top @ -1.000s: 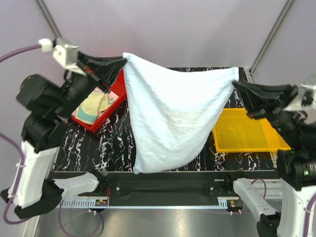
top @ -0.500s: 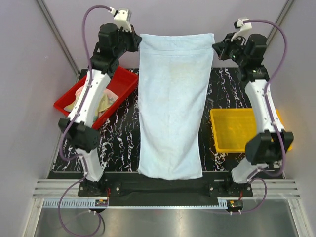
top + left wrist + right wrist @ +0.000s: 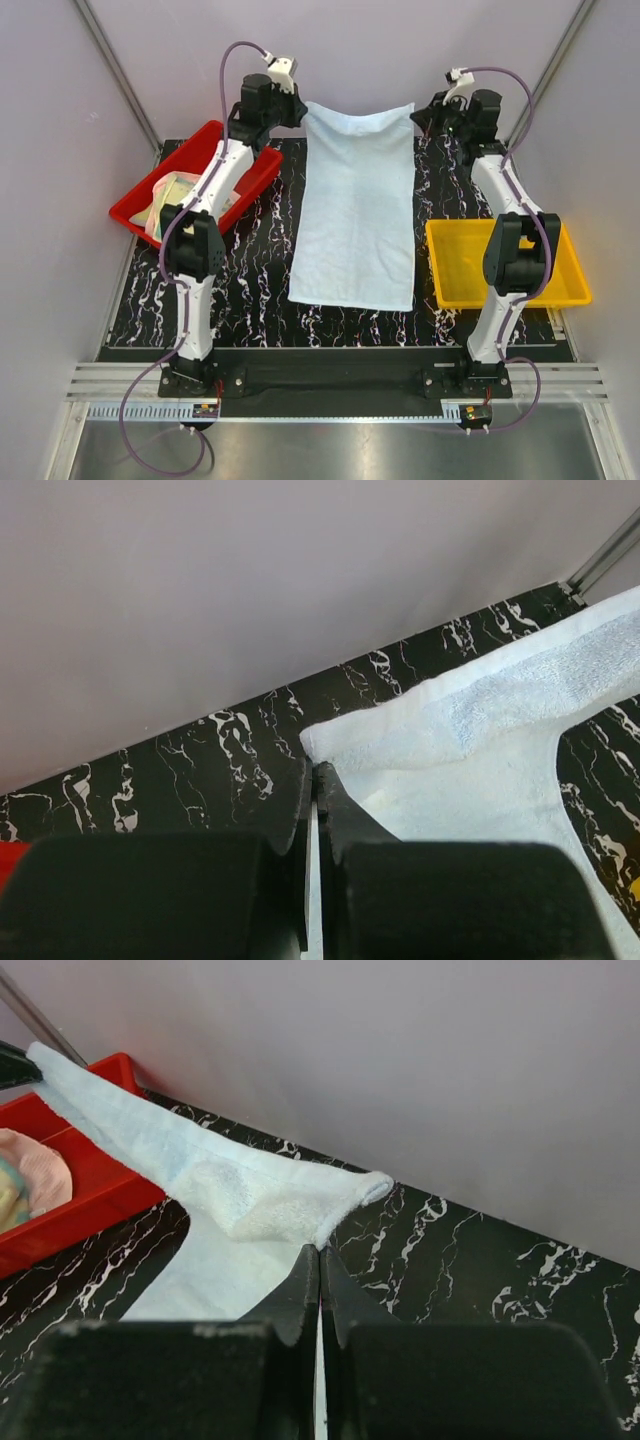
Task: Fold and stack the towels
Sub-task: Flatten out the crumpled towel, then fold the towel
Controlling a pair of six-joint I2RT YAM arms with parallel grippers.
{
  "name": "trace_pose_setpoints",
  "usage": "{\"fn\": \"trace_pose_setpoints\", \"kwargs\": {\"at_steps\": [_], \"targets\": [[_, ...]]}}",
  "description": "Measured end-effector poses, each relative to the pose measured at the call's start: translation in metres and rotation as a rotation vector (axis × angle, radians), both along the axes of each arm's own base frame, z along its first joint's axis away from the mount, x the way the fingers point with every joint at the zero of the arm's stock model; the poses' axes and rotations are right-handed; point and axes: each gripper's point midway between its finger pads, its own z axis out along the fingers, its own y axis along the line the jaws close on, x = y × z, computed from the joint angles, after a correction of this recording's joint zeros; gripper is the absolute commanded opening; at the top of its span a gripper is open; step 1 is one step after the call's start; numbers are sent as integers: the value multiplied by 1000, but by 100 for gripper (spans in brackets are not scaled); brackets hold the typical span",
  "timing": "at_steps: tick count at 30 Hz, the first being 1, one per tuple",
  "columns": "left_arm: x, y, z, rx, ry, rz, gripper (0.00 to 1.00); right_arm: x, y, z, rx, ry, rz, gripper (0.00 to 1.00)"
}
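Observation:
A pale blue-white towel [image 3: 355, 215] stretches from the far edge of the table toward the front, its near part lying flat on the black marbled table [image 3: 250, 290]. My left gripper [image 3: 300, 108] is shut on its far left corner [image 3: 320, 745]. My right gripper [image 3: 418, 110] is shut on the far right corner [image 3: 345, 1215]. The far edge of the towel hangs taut between both grippers well above the table. More towels [image 3: 172, 198] in pink, teal and yellow lie bunched in the red tray [image 3: 215, 140].
A yellow tray [image 3: 505, 265] sits at the right of the table, beside the right arm. The red tray stands at the far left under the left arm. The pale back wall [image 3: 250, 580] rises just behind both grippers.
Both arms have reached out to the far edge and come down, carrying the towel from a hanging drape to a stretched strip now partly laid along the table.

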Motion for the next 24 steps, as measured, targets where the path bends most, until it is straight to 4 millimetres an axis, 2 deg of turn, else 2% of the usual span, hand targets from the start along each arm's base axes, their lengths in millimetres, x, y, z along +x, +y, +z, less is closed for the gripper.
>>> {"fn": "trace_pose_setpoints", "kwargs": {"at_steps": [3, 6, 9, 11, 13, 15, 20, 24], "targets": [[0, 0, -19, 14, 16, -12, 0, -3, 2, -18, 5, 21, 11, 0], [-7, 1, -53, 43, 73, -22, 0, -11, 1, -43, 6, 66, 8, 0], [-17, 3, -81, 66, 138, -35, 0, -29, -3, -73, 1, 151, -21, 0], [-29, 6, -94, 76, 177, -43, 0, -45, -5, -84, -3, 196, -34, 0], [-45, 9, -98, 76, 193, -55, 0, -63, -6, -89, -6, 225, -44, 0], [-62, 11, -96, 73, 204, -70, 0, -76, -8, -84, -7, 225, -52, 0], [-96, 14, -70, 47, 167, -110, 0, -101, -8, -61, -10, 193, -62, 0], [-119, 14, -58, 19, 156, -137, 0, -125, -1, -67, -18, 221, -62, 0]]}}
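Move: Both hands already hold the far corners of the towel high over the table's far side. The laid part's middle is about 27 cm back, 13 cm right and 28 cm below the left hand; from the right hand it is some 25 cm back and 14 cm left. The red bin lies roughly 31 cm left and 12 cm back of the left hand, the yellow bin about 23 cm right and 33 cm back of the right hand. Still pinching the towel's two far corners, both shut grippers drop together, nearly 10 cm at the lowest, and draw back towards the robot over the laid part, about 12 cm in all, easing up a few centimetres on the way. The wrists tip some 10 degrees farther down, and the left also turns slightly clockwise. ##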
